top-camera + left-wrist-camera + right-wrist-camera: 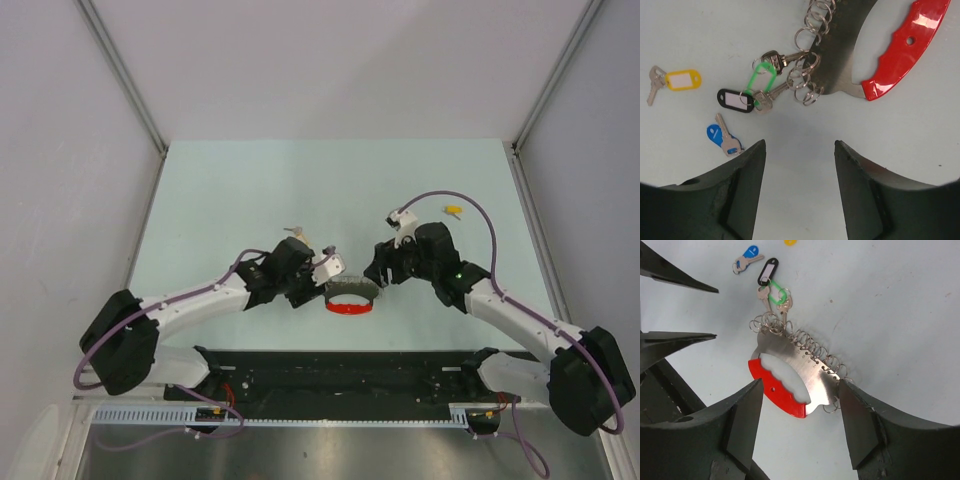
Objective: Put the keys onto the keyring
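The keyring (350,298) lies flat between both arms, a red arc (905,47) joined to a metal plate (800,365) edged with small split rings. Keys with a green tag (762,75) and a black tag (735,100) lie against those rings at one end. The yellow-tagged key (682,80) and the blue key (720,137) lie loose nearby. My left gripper (800,145) is open over bare table just short of the keyring. My right gripper (800,385) is open, its fingertips (752,390) well above the keyring's other end.
A small yellow item (453,210) lies at the far right of the table (230,190), and a pale one (297,232) lies behind the left arm. In the right wrist view, the left gripper's fingers (680,337) point in from the left.
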Robot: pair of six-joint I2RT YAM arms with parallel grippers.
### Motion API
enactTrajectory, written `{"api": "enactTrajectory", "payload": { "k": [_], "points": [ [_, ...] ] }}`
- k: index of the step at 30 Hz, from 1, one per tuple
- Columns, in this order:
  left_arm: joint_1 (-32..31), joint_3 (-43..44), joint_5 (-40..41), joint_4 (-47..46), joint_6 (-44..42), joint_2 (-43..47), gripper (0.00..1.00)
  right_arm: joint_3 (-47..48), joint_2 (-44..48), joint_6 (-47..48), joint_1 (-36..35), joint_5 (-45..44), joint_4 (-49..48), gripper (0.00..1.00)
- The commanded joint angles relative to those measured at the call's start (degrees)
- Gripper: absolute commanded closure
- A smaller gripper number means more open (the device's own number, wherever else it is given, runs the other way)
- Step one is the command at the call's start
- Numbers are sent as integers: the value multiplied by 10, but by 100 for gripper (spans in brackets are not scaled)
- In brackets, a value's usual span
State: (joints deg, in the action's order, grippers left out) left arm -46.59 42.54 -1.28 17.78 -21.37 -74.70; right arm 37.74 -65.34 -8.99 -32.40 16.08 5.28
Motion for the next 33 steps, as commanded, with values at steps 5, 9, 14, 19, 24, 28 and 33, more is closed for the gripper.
{"api": "enactTrajectory", "payload": {
  "k": [5,9,14,19,24,28,33],
  "points": [
    [-31,-2,2,-82,-162,-25,50,-48,60,-42,40,9,-93,33],
    [-31,-11,-37,-83,-184,-40,57,-57,79,-51,51,3,-90,33],
    [-31,-9,-79,-81,-209,-62,60,-62,91,-53,54,-11,-79,33],
    [-29,12,-93,-59,-233,-99,62,-62,86,-54,53,-5,-81,33],
    [-20,15,-98,-69,-238,-113,65,-62,85,-52,53,-3,-78,33],
    [-13,13,-96,-80,-239,-108,65,-61,80,-53,53,4,-82,33],
    [-9,10,-94,-89,-242,-93,65,-61,78,-53,53,7,-83,33]
  ]
}}
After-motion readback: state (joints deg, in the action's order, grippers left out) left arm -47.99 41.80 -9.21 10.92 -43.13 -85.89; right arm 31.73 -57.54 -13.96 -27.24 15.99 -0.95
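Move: The rings at the left end of the red-handled keyring lie about 5 cm to the right of the left hand, 2 cm ahead and 6 cm below. The green-tagged key is about 5 cm ahead and 3 cm right of that hand, the black tag 6 cm straight ahead, and the red handle 9 cm right and 3 cm back. From the right hand the same rings are some 10 cm left, 1 cm back and 12 cm down. Left hand sinks about 5 cm, edging right towards the end rings, turning clockwise, fingers narrowing; right hand retreats. ##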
